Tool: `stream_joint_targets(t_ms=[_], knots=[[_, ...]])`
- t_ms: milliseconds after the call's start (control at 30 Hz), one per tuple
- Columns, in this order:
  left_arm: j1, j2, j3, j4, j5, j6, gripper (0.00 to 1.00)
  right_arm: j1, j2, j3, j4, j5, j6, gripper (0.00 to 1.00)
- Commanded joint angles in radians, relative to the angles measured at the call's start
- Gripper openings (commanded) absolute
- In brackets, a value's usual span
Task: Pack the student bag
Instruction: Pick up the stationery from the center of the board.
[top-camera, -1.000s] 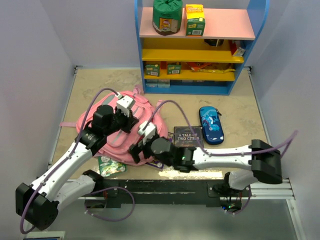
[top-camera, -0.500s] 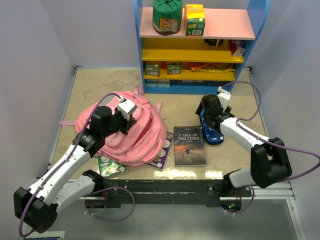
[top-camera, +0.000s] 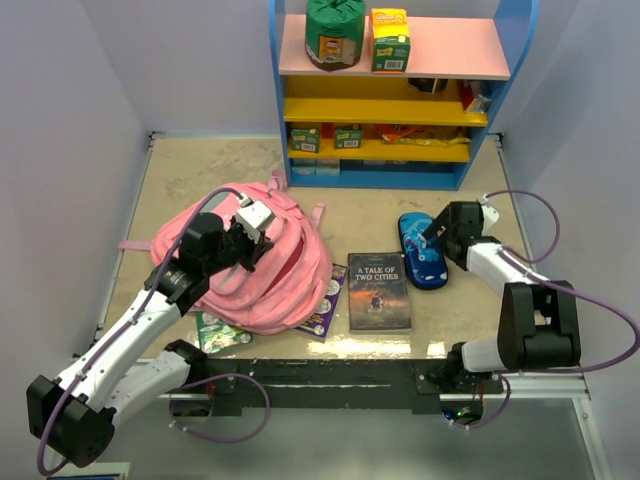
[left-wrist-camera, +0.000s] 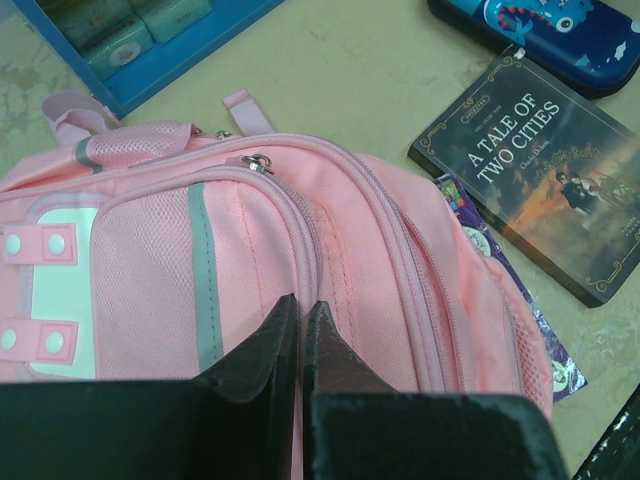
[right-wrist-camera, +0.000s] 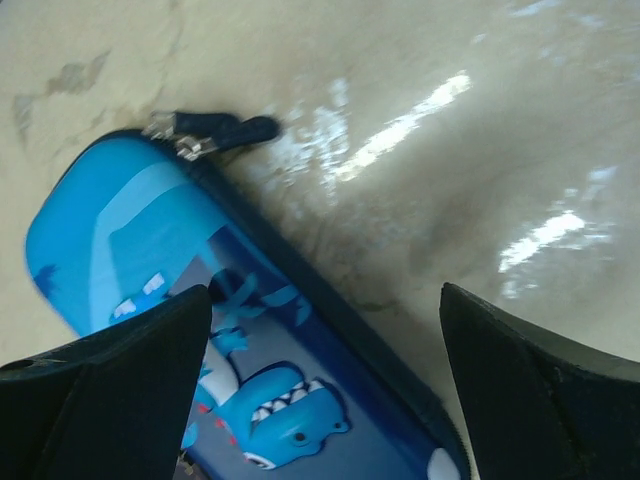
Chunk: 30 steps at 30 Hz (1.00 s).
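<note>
The student bag (top-camera: 275, 275), a soft pink backpack with a grey stripe, lies at the table's left. In the left wrist view the student bag (left-wrist-camera: 380, 260) fills about half the frame. My left gripper (top-camera: 262, 232) sits on its top, shut. The left gripper (left-wrist-camera: 300, 306) has its tips pressed to the pink fabric beside a zip seam; whether fabric is pinched I cannot tell. My right gripper (top-camera: 437, 236) hangs open over the blue shark pencil case (top-camera: 422, 252). In the right wrist view the right gripper (right-wrist-camera: 325, 290) straddles the edge of the pencil case (right-wrist-camera: 130, 230), touching nothing.
A dark book (top-camera: 379, 291) lies between bag and pencil case. A purple booklet (top-camera: 325, 308) and a green packet (top-camera: 222, 332) poke out from under the bag. A blue shelf unit (top-camera: 390, 100) with boxes stands at the back. White walls close both sides.
The right arm has swung from the bag's front edge across to the right side and now hovers at the pencil case. The left gripper has stayed on the bag.
</note>
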Motion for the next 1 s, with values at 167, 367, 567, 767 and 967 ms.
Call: stream_joint_targets(t_ms=[167,367,567,767,967], knots=[[-0.001,-0.026,0.014,0.109,0.066,0.015,0.00,0.003,0.001,-0.146,0.209,-0.381,0.033,0.99],[-0.001,-0.023,0.005,0.122,0.069,0.012,0.00,0.003,-0.027,-0.256,0.324,-0.557,0.069,0.99],[-0.001,-0.011,0.008,0.138,0.080,-0.002,0.00,0.001,-0.169,-0.317,0.352,-0.657,0.086,0.99],[-0.001,-0.006,0.005,0.148,0.085,-0.010,0.00,0.003,-0.340,-0.349,0.407,-0.749,0.112,0.99],[-0.001,-0.006,0.005,0.150,0.089,-0.019,0.00,0.003,-0.334,-0.352,0.467,-0.815,0.132,0.99]])
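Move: The blue pencil case (the stationery) lies mostly to the right hand's left: its middle is about 7 cm left, 3 cm back and a couple of centimetres below the open fingers. The novel is some 19 cm left and 14 cm back, the purple booklet about 35 cm left and 16 cm back, half under the pink backpack, whose middle is some 50 cm left and 5 cm back. From the left hand, the pencil case is about 41 cm right, 3 cm ahead and 15 cm lower. With its fingers kept wide open, the right hand sweeps about 11 cm to its left, low over the table and into the right side of the pencil case, pushing the case sideways towards the novel and backpack. It draws back about 4 cm in the second half and rises some 5 cm at the end, while the wrist rolls its left side up about 30 degrees and swings counter-clockwise; the left hand stays nearly still, its shut fingers still on the backpack's edge. ##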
